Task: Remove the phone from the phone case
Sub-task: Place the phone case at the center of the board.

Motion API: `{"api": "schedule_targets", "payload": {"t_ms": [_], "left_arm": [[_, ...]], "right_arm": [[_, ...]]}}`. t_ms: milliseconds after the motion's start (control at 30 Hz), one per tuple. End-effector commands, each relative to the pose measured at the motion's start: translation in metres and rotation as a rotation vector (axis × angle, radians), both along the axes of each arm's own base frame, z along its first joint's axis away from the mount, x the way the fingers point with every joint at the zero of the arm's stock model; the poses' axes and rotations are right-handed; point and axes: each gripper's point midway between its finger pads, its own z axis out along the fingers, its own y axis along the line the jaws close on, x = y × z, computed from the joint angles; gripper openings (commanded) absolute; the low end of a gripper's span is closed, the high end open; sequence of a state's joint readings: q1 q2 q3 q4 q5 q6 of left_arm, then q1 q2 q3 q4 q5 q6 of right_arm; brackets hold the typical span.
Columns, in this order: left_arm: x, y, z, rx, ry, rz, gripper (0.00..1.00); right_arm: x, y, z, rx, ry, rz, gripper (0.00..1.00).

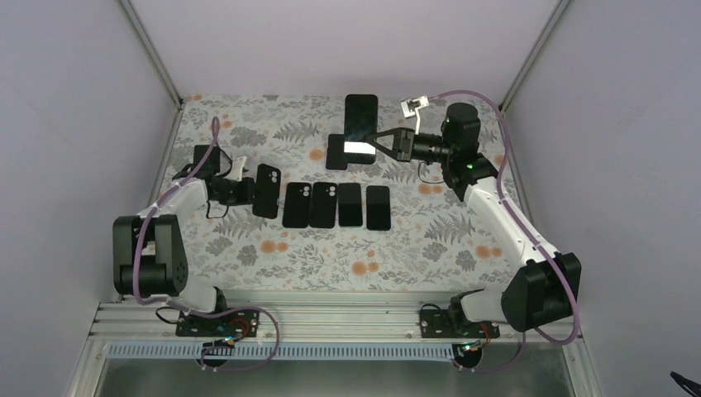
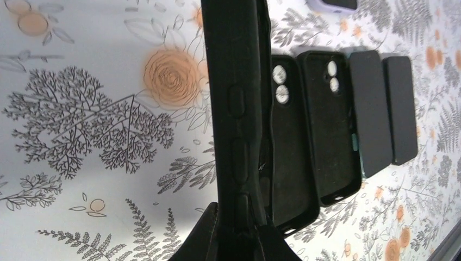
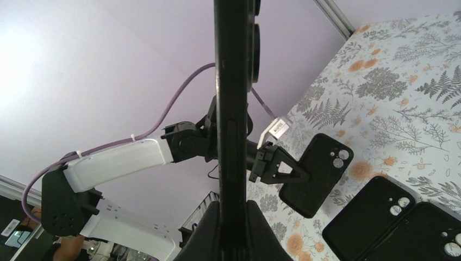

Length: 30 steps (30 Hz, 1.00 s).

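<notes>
My left gripper (image 1: 250, 191) is shut on one long side of a black phone case (image 1: 266, 190), held just above the table at the left. In the left wrist view the case (image 2: 236, 98) shows edge-on, its soft wall pinched in between the fingertips of the gripper (image 2: 239, 231). My right gripper (image 1: 382, 143) is shut on a black phone (image 1: 361, 124), held flat above the back of the table, its screen catching glare. The right wrist view shows the phone (image 3: 232, 109) edge-on in the gripper (image 3: 232, 217), with the case (image 3: 318, 174) apart from it.
Two black cases with camera holes (image 1: 296, 205) (image 1: 323, 205) and two dark phones (image 1: 350, 205) (image 1: 378, 208) lie in a row mid-table. Another dark slab (image 1: 336, 154) lies under the raised phone. Walls close off the left, back and right of the flowered tabletop (image 1: 273, 248).
</notes>
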<state>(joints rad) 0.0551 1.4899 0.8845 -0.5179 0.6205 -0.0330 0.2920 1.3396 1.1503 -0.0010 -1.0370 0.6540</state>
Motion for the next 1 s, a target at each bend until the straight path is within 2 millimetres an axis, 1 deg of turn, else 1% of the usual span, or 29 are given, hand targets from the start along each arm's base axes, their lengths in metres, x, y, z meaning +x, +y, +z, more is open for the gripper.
{"api": "schedule_targets", "payload": {"t_ms": [0, 167, 333, 567, 733, 867, 967], "left_arm": [[0.0, 0.005, -0.015, 0.0, 0.054, -0.005, 0.02], [-0.002, 0.008, -0.028, -0.013, 0.102, -0.002, 0.02], [-0.006, 0.001, -0.038, -0.058, 0.142, -0.038, 0.02], [-0.008, 0.003, -0.052, -0.056, 0.179, -0.032, 0.03], [-0.008, 0.008, -0.061, -0.027, 0.2, -0.012, 0.03], [-0.006, 0.009, -0.066, -0.022, 0.208, -0.009, 0.04], [-0.004, 0.01, -0.068, -0.016, 0.214, -0.003, 0.06]], "right_arm": [[-0.004, -0.005, 0.016, 0.016, -0.087, -0.005, 0.04], [-0.001, -0.004, 0.015, 0.018, -0.078, -0.003, 0.04], [0.001, -0.004, 0.011, 0.015, -0.069, -0.01, 0.04], [0.003, -0.005, 0.009, 0.012, -0.066, -0.015, 0.04], [0.005, -0.005, 0.009, 0.01, -0.062, -0.017, 0.04], [0.006, -0.005, 0.007, 0.01, -0.058, -0.019, 0.04], [0.007, -0.005, 0.006, 0.01, -0.055, -0.019, 0.04]]}}
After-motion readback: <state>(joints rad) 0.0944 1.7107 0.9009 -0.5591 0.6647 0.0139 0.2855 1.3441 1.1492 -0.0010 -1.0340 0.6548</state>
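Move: The bare spot at the left end of the row, where the held phone case is being taken, lies about 4 cm to the left hand's right, level with it fore and aft, and 7 cm below. The row's leftmost case is some 13 cm right and 1 cm ahead of the hand, the next case about 20 cm right and 1 cm ahead, both 7 cm below. From the right hand, the spot lies some 32 cm left, 2 cm ahead and 33 cm below. The phone case, still pinched by its left edge, is lowered by the left hand about 6 cm towards the bare spot beside the leftmost case, quickly at first and then easing almost to a stop. The fingers tip some 10 degrees steeper and keep their hold. The right hand stays where it is, still holding the phone up. ##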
